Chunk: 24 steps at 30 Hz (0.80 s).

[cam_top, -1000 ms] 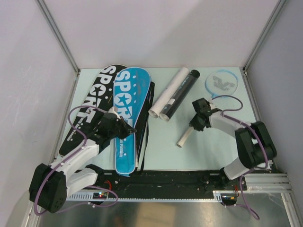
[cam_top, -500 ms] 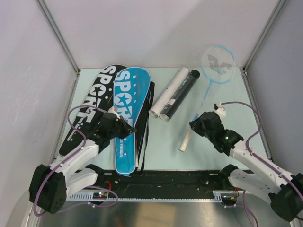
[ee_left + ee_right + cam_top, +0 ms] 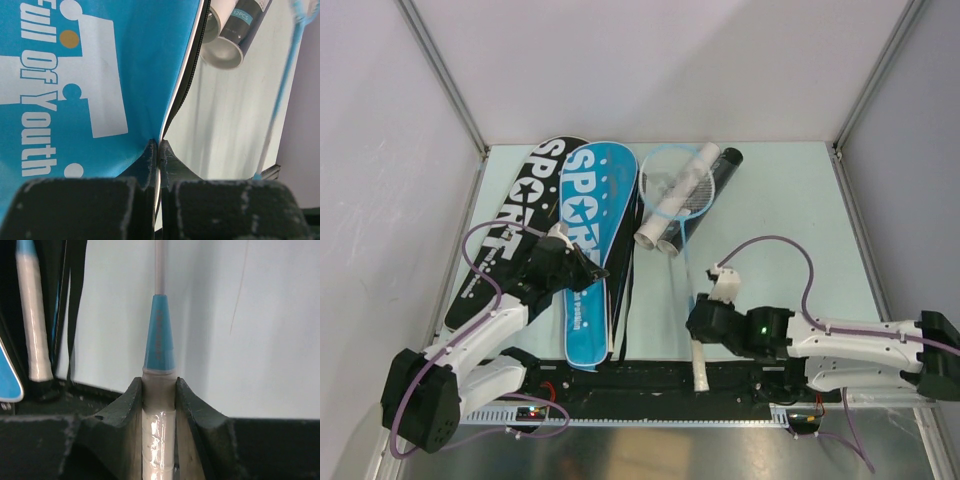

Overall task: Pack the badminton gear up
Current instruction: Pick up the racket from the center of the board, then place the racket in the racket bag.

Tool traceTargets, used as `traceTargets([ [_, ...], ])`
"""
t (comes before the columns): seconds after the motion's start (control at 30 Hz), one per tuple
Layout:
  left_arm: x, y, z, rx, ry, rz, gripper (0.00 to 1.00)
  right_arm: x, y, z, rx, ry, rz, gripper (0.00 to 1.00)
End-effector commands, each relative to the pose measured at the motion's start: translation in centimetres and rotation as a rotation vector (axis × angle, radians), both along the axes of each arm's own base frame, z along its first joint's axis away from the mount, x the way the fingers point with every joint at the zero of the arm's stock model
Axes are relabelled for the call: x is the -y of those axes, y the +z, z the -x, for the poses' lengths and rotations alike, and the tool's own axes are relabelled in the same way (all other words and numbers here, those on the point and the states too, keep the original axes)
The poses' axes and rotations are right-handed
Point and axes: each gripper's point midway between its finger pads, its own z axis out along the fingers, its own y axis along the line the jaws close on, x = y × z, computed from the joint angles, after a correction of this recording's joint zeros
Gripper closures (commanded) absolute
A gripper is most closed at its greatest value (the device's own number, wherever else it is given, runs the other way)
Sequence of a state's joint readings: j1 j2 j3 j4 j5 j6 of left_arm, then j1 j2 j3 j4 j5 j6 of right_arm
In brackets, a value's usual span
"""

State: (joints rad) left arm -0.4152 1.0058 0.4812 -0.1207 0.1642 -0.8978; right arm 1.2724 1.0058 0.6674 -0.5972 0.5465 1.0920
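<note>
My right gripper point(image 3: 705, 325) point(image 3: 159, 385) is shut on the white handle of a light-blue racket point(image 3: 677, 183) point(image 3: 160, 335). The racket's head hovers over the near ends of the white tube point(image 3: 672, 205) and black tube point(image 3: 712, 175), and its shaft point(image 3: 280, 100) shows in the left wrist view. My left gripper point(image 3: 590, 272) point(image 3: 159, 147) pinches the right edge of the blue SPORT cover point(image 3: 592, 230) point(image 3: 90, 75), lifting it slightly. A black SPORT cover point(image 3: 510, 225) lies to its left. No shuttlecocks are in view.
A second white racket handle point(image 3: 32, 325) lies by the dark cover edges at the left of the right wrist view. The pale table point(image 3: 780, 220) is walled at the back and both sides. A black rail point(image 3: 650, 380) runs along its near edge.
The right arm has swung the racket from the back right corner toward the near middle, so its head now sits over the tubes. The left arm has not moved.
</note>
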Motion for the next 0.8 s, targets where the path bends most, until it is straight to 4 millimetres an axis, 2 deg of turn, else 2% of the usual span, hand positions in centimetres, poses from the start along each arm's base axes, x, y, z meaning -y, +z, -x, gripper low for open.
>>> traceTargets([
  [0.0, 0.5, 3.7, -2.0, 0.119, 0.011, 0.042, 1.0, -1.0, 1.5, 1.4, 0.029, -0.02, -0.014, 1.0],
  [0.17, 0.5, 4.1, -2.2, 0.132, 0.013, 0.043, 1.0, -1.1, 0.8, 4.8, -0.004, 0.051, 0.037, 1.0],
  [0.37, 0.5, 4.4, -2.4, 0.137, 0.017, 0.043, 1.0, -0.8, 0.3, 7.6, -0.028, 0.102, 0.124, 1.0],
  [0.77, 0.4, 4.9, -2.9, 0.153, 0.035, 0.039, 1.0, -0.6, 0.7, 10.3, -0.055, 0.158, 0.223, 1.0],
])
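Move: Some 24 cm ahead, 25 cm left and 8 cm below the right hand, which already holds the racket by its grip, lies the blue cover. A white racket handle shows by the cover's right edge, about 2 cm ahead and 20 cm left of that hand. The white tube is roughly 39 cm ahead and 5 cm left, the black tube 37 cm straight ahead. From the left hand, the cover's middle is about 13 cm ahead, 5 cm left and 7 cm lower. Drawing the airborne racket back towards the robot, the right hand travels about 10 cm, nearly level, easing off past the board's near edge. Its wrist turns some 10 degrees counter-clockwise while its left side dips a little more, swinging the racket head leftward towards the blue cover; the grip stays shut. The left hand keeps pinching the cover's edge, practically still. ##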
